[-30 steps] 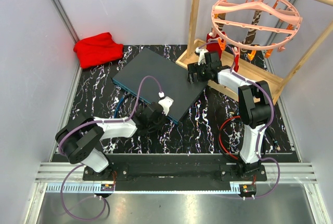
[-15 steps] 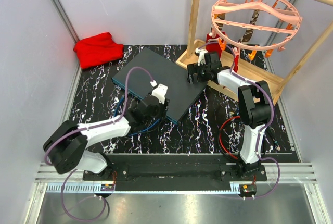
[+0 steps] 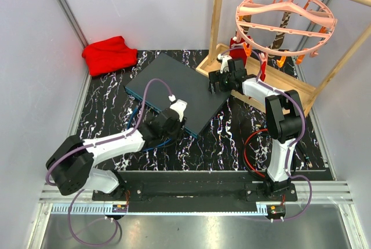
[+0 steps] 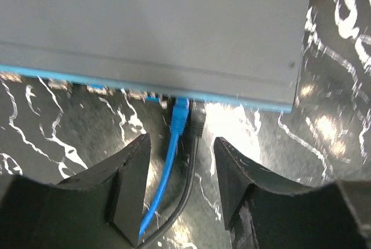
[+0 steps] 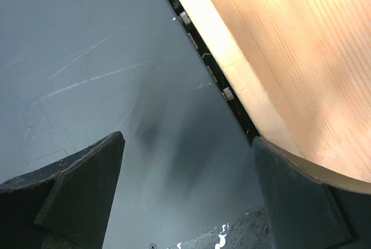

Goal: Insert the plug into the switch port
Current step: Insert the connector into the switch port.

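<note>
The switch [image 3: 174,84], a flat dark grey box with a teal front edge [image 4: 145,90], lies slanted on the black marbled table. A blue plug [image 4: 181,113] sits in a port on that edge, its blue cable [image 4: 165,174] trailing back between my fingers. A black plug [image 4: 196,123] sits in the port beside it. My left gripper [image 4: 182,142] is open just in front of the edge, its fingers [image 4: 132,174] either side of both cables and holding neither. My right gripper [image 3: 214,82] hangs open over the switch's far right corner [image 5: 87,58], gripping nothing.
A wooden tray [image 5: 290,46] butts against the switch's back edge, under a wooden rack [image 3: 217,17] with a pink round hanger [image 3: 284,20]. A red cloth [image 3: 109,54] lies at the back left. Red and black cables [image 3: 252,145] loop beside the right arm.
My left gripper went from nearly shut to open, letting go of the blue cable. The left arm rose from the switch's front edge and drew slightly back. The right arm stayed still.
</note>
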Action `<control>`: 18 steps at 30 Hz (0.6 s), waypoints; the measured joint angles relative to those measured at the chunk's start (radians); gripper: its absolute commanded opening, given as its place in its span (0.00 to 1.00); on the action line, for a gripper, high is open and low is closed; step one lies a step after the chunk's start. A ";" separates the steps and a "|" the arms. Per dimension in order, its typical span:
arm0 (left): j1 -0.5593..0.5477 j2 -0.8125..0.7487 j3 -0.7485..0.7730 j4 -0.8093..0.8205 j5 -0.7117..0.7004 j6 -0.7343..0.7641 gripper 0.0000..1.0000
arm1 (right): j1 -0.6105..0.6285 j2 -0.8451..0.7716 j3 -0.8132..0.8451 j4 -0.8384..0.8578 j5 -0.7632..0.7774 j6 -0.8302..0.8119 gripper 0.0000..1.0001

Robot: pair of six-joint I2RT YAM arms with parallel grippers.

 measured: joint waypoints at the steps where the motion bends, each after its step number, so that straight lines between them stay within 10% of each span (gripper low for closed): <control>1: 0.000 0.005 0.003 -0.013 0.007 0.000 0.49 | 0.000 0.000 0.000 0.000 0.000 0.000 1.00; 10: 0.000 0.128 0.056 -0.088 0.097 -0.013 0.45 | 0.000 -0.002 -0.006 0.009 -0.001 0.000 1.00; 18: 0.000 0.212 0.076 -0.095 0.104 -0.021 0.21 | 0.000 -0.002 -0.008 0.012 -0.002 -0.002 1.00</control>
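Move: The black plug, already at the switch's port edge, is about 2 cm ahead of the left gripper, 2 cm to its right and 6 cm below. The blue plug sits beside the black one, roughly 1 cm farther out and 1 cm to its left; the switch's near corner is some 3 cm back and 7 cm right of the left gripper. From the right gripper, the black plug is around 20 cm back, 13 cm left and 5 cm lower. Bring the left gripper down about 5.5 cm towards the black plug, easing back towards the base by some 2 cm, mostly early on, so the fingertips come low behind the plug with its cable between them. Tip the fingers steeper by roughly 15 degrees on the way, and narrow them from half open to about a third, without shutting them. ##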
